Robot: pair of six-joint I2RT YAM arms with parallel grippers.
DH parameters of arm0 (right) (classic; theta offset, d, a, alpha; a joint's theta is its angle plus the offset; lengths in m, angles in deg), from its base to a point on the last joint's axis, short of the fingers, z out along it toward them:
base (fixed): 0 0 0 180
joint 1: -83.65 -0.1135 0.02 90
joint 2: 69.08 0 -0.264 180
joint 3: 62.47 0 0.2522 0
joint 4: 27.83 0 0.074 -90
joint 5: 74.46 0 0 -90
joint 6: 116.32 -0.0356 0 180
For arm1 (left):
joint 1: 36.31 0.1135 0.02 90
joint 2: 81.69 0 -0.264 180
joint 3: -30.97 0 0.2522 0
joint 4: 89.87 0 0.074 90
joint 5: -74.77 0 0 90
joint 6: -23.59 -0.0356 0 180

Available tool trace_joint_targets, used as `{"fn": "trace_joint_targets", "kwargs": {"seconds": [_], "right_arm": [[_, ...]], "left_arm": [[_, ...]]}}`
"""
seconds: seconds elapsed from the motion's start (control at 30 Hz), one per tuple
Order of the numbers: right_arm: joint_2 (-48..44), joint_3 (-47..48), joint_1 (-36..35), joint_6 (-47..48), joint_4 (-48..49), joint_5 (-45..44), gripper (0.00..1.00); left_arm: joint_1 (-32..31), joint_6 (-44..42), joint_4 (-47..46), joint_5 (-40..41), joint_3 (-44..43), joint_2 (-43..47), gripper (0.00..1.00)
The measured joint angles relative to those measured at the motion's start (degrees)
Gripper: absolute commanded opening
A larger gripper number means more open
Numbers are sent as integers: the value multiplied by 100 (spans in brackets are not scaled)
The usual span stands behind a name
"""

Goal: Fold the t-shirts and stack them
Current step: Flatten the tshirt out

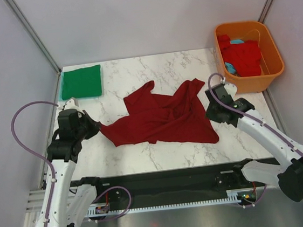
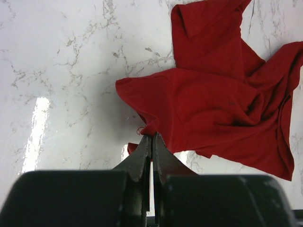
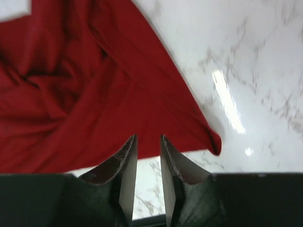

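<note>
A dark maroon t-shirt [image 1: 160, 118] lies crumpled and spread across the middle of the marble table [image 1: 136, 71]. My left gripper [image 1: 94, 128] is at its left corner. In the left wrist view the gripper [image 2: 152, 136] is shut, pinching the edge of the maroon shirt [image 2: 213, 109]. My right gripper [image 1: 211, 115] hovers at the shirt's right edge. In the right wrist view it [image 3: 148, 138] stands open with nothing between the fingers, the cloth [image 3: 85, 94] just beyond the tips. A green t-shirt [image 1: 81, 82] lies folded at the back left.
An orange plastic tub [image 1: 257, 83] stands at the back right, holding a brighter red t-shirt [image 1: 243, 58] and some light blue cloth [image 1: 236, 42]. Grey walls close in the table on three sides. The black base rail [image 1: 164, 180] runs along the near edge.
</note>
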Motion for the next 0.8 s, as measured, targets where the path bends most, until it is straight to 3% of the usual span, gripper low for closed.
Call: {"fn": "trace_joint_targets", "kwargs": {"seconds": [0.13,0.27,0.5,0.8], "right_arm": [[-304,-1259,-105,-560,13,420,32],[-400,-1921,-127,-876,-118,514,32],[-1104,-2229,-129,-1086,-87,459,32],[-896,-2662,-129,-1147,79,273,37]], "left_arm": [[9,2,-101,-192,87,-114,2],[20,2,-201,-363,136,-192,2],[20,2,-286,-474,205,-190,2],[20,2,-339,-498,251,-190,2]]}}
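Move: The t-shirt's near right corner lies about 9 cm back, 3 cm right and 14 cm below the open right hand. The shirt's far right sleeve is roughly 16 cm ahead and 5 cm left of this hand; the orange bin's middle is some 25 cm ahead and 20 cm right. From the left hand, still pinching the shirt's left end, the corner is some 47 cm right, 8 cm back and 17 cm below. Right hand drops about 12 cm and back 10 cm to the near right corner, part-open; left keeps its pinch. ##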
